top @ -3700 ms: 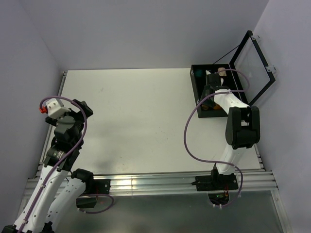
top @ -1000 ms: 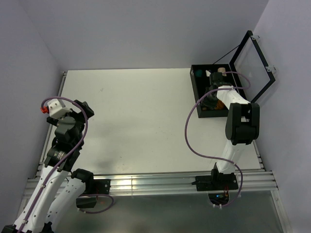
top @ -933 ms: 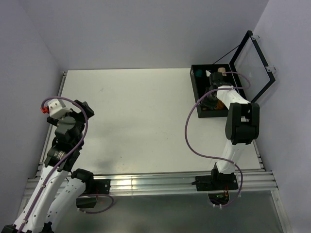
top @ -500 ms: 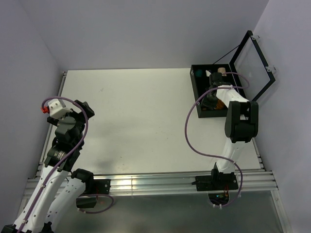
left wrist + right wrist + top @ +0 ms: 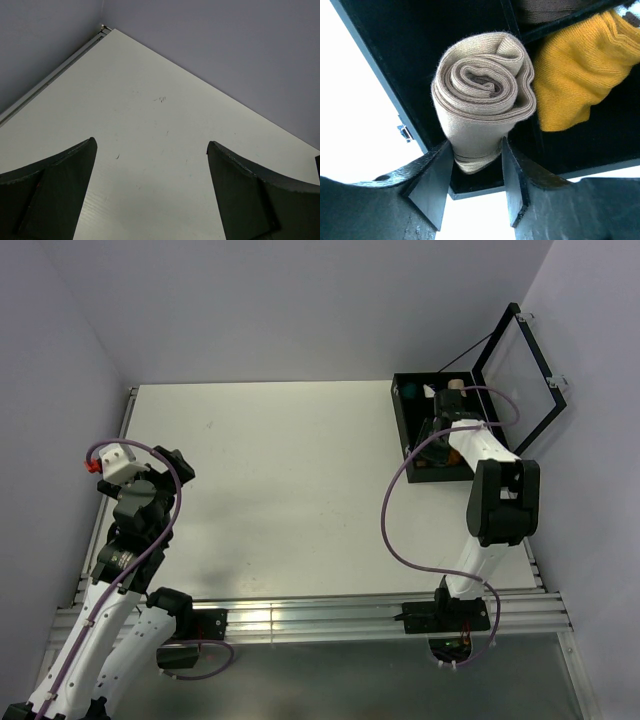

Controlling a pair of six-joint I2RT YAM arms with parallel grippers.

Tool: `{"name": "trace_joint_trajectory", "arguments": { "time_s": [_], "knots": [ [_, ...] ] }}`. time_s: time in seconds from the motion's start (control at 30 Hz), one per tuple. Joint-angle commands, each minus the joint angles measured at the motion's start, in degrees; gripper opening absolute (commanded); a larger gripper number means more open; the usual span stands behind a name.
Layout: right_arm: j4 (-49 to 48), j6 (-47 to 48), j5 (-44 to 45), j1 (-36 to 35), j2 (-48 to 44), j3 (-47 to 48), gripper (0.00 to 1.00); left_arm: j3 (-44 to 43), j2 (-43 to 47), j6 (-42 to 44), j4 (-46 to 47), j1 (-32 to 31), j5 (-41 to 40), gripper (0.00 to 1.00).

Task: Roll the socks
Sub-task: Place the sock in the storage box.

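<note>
In the right wrist view a plain tan sock [image 5: 480, 95], rolled into a tight spiral, stands in a compartment of the black box [image 5: 395, 65]. My right gripper [image 5: 477, 170] is open, its two fingers close on either side of the roll's near end. A mustard-orange sock [image 5: 575, 85] lies rolled up in the compartment to the right, and a dark brown sock [image 5: 545, 10] shows at the top edge. From above, the right gripper [image 5: 437, 445] reaches into the box [image 5: 400, 420]. My left gripper [image 5: 151, 143] hangs wide open over bare table at the far left [image 5: 165, 465].
The box's clear lid [image 5: 520, 380] stands open toward the right wall. Small teal [image 5: 410, 392] and cream [image 5: 456, 385] bundles sit in the box's back row. Walls close in on the left, back and right of the white table [image 5: 290, 470].
The right gripper has widened around the tan roll and the right arm has shifted slightly over the box. The left arm has not moved.
</note>
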State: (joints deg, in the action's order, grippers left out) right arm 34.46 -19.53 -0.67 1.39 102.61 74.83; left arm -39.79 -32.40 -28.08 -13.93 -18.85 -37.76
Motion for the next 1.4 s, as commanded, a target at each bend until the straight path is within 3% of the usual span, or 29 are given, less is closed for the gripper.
{"name": "trace_joint_trajectory", "arguments": {
  "time_s": [0.0,0.53,0.7,1.17,1.3,1.37],
  "knots": [
    [1.7,-1.2,-3.6,-1.8,-2.4,-0.8,0.53,0.0,0.2,1.1,2.4,-0.2,0.5,0.98],
    [-3.8,-4.6,3.7,-1.8,-11.2,0.3,0.55,0.1,0.2,1.2,2.4,-0.3,0.6,0.98],
    [-6.7,-4.9,10.2,-1.8,-10.1,1.8,0.44,0.0,0.1,1.1,2.4,-0.2,0.7,0.98],
    [-7.8,-5.8,12.5,-1.8,-0.7,3.1,0.46,0.1,0.0,1.3,2.6,-0.3,0.9,0.98],
    [-7.1,-5.8,12.3,-1.8,0.7,1.3,0.36,0.2,0.1,1.4,2.6,-0.3,1.1,0.98],
    [-5.5,-5.7,11.7,-1.8,1.9,1.3,0.23,0.2,0.1,1.4,2.5,-0.3,1.1,0.98]
  ]
}}
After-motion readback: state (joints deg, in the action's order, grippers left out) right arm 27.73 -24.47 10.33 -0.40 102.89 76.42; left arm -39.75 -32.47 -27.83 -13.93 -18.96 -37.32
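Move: The rolled tan sock stands in the box's near left compartment between my right fingers, its middle about 2 cm ahead of that hand and 1 cm below. The yellow sock lies some 7 cm to the hand's right and 2 cm ahead, about 2 cm below; the brown one is roughly 9 cm ahead, 6 cm right and 2 cm below. From my idle left hand the tan sock is about 15 cm ahead, 62 cm right and 22 cm below. I lift my half-open right fingers about 7 cm up off the tan sock and carry them some 4 cm forward and a little right over its rolled end, tilting the fingertips outward. Then I lower the hand about 5 cm towards the roll, easing part of that tilt back and narrowing the fingers until their tips are close together at its coiled top. ##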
